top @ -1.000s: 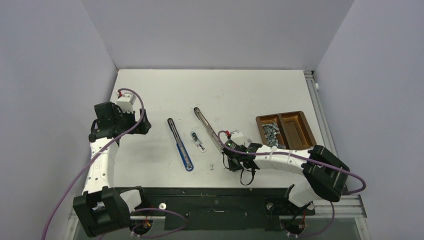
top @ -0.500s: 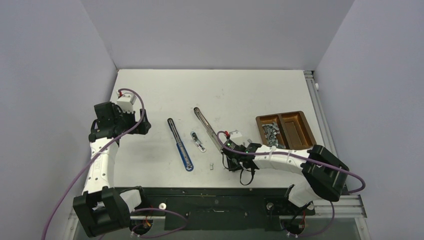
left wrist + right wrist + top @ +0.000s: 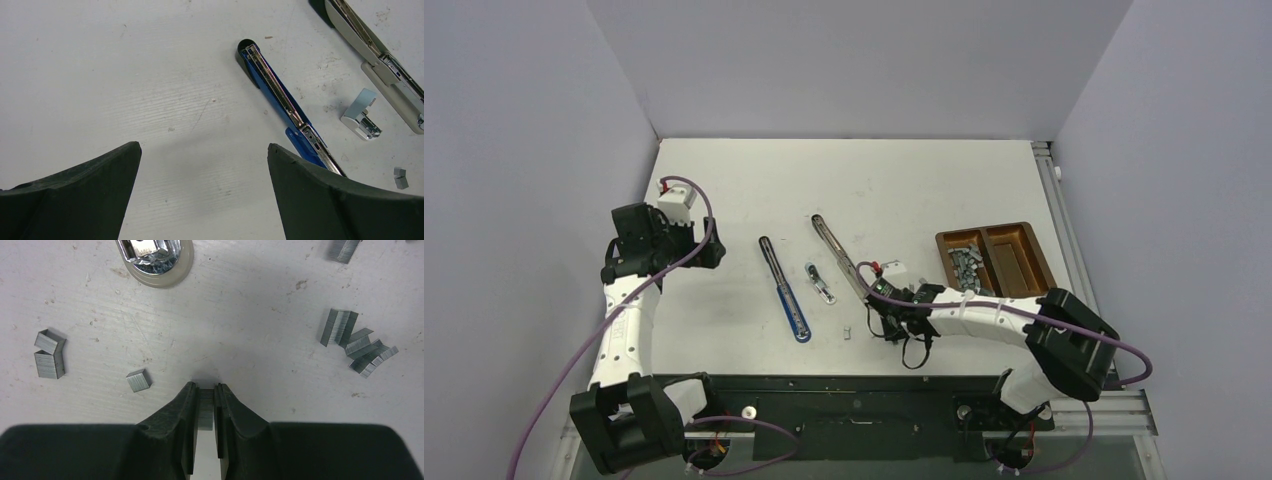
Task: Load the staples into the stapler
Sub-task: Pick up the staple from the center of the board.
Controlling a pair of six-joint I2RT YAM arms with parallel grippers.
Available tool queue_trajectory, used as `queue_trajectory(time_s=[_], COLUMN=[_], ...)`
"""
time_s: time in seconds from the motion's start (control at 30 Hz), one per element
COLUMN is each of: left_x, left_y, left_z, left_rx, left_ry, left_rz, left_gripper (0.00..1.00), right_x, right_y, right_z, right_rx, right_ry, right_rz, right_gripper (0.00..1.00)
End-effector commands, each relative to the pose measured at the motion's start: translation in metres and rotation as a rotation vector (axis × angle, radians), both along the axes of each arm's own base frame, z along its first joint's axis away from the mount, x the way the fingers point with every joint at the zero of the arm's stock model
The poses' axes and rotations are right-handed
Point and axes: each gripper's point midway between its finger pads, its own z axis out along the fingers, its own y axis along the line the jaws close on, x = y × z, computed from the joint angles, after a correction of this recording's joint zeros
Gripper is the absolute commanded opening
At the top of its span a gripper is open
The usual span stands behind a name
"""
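A blue stapler (image 3: 785,291) (image 3: 278,98) lies opened flat on the white table. To its right lies a cream stapler (image 3: 837,256) (image 3: 378,69), also opened; its rounded end (image 3: 155,258) shows just beyond my right gripper. My right gripper (image 3: 890,324) (image 3: 205,386) sits low at the table, shut on a short strip of staples (image 3: 205,411). More staples (image 3: 357,342) lie loose to its right and others (image 3: 49,354) to its left. My left gripper (image 3: 708,251) (image 3: 204,150) hangs open and empty, left of the blue stapler.
A brown wooden tray (image 3: 1025,262) at the right holds a heap of staple strips (image 3: 964,266) in its left compartment. A mini stapler lies between the two staplers. One stray staple block (image 3: 848,333) lies near the front edge.
My right gripper's jaws have closed onto the staple strip, and the arm has edged slightly left. The left arm has not moved.
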Motion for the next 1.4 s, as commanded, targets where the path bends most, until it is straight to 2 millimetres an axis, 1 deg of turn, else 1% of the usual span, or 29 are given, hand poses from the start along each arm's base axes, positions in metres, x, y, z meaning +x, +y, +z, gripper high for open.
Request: queue_trajectory(time_s=[0.0, 0.17, 0.27, 0.43, 0.63, 0.73, 0.83, 1.03, 1.23, 1.37], left_x=[0.013, 0.014, 0.014, 0.016, 0.018, 0.019, 0.020, 0.020, 0.019, 0.019], left_y=[0.004, 0.004, 0.004, 0.004, 0.004, 0.004, 0.003, 0.004, 0.005, 0.004], left_z=[0.030, 0.032, 0.033, 0.036, 0.040, 0.042, 0.041, 0.041, 0.043, 0.044], left_rx=[0.022, 0.022, 0.021, 0.019, 0.013, 0.009, 0.004, 0.009, 0.015, 0.012], left_ry=[-0.094, -0.095, -0.097, -0.103, -0.110, -0.113, -0.112, -0.113, -0.115, -0.118], left_rz=[-0.005, -0.004, -0.001, 0.003, 0.006, 0.006, 0.006, 0.009, 0.009, 0.007], left_gripper=[0.96, 0.96, 0.96, 0.96, 0.96, 0.96, 0.96, 0.96, 0.96, 0.96], right_x=[0.017, 0.054, 0.074, 0.091, 0.106, 0.108, 0.107, 0.094, 0.081, 0.079], right_y=[0.001, -0.009, -0.007, 0.005, 0.013, 0.016, 0.019, 0.031, 0.048, 0.048], right_z=[0.014, 0.027, 0.031, 0.025, 0.017, 0.014, 0.013, 0.009, 0.011, 0.011], right_rx=[-0.038, -0.050, -0.050, -0.058, -0.081, -0.086, -0.082, -0.070, -0.053, -0.049], right_ry=[-0.032, -0.075, -0.096, -0.098, -0.098, -0.097, -0.094, -0.086, -0.100, -0.108], right_rz=[0.018, 0.009, 0.020, 0.064, 0.092, 0.107, 0.121, 0.155, 0.196, 0.186], right_gripper=[0.09, 0.09, 0.09, 0.09, 0.09, 0.09, 0.09, 0.09, 0.09, 0.09])
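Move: I already hold a staple strip upright between my right fingertips, just above the board. The grey stapler's near end lies about 8 cm ahead of my right hand and 4 cm left; the small compact stapler is roughly 11 cm ahead, 13 cm left. A tiny staple piece sits 4 cm left and 1 cm ahead, and loose staples lie 6 cm right and 5 cm ahead. From my left hand the near end is some 28 cm right, 8 cm back and 15 cm below. Keeping my pinch on the staple strip, I carry it with my right hand almost 10 cm forward in a low hop of about 2 cm, setting back down to near the board on the right of the grey stapler's near end. Then I sweep left and slightly back, turning counter-clockwise, my left finger nudging the stapler's side. My empty left hand just lifts a little, staying open. ##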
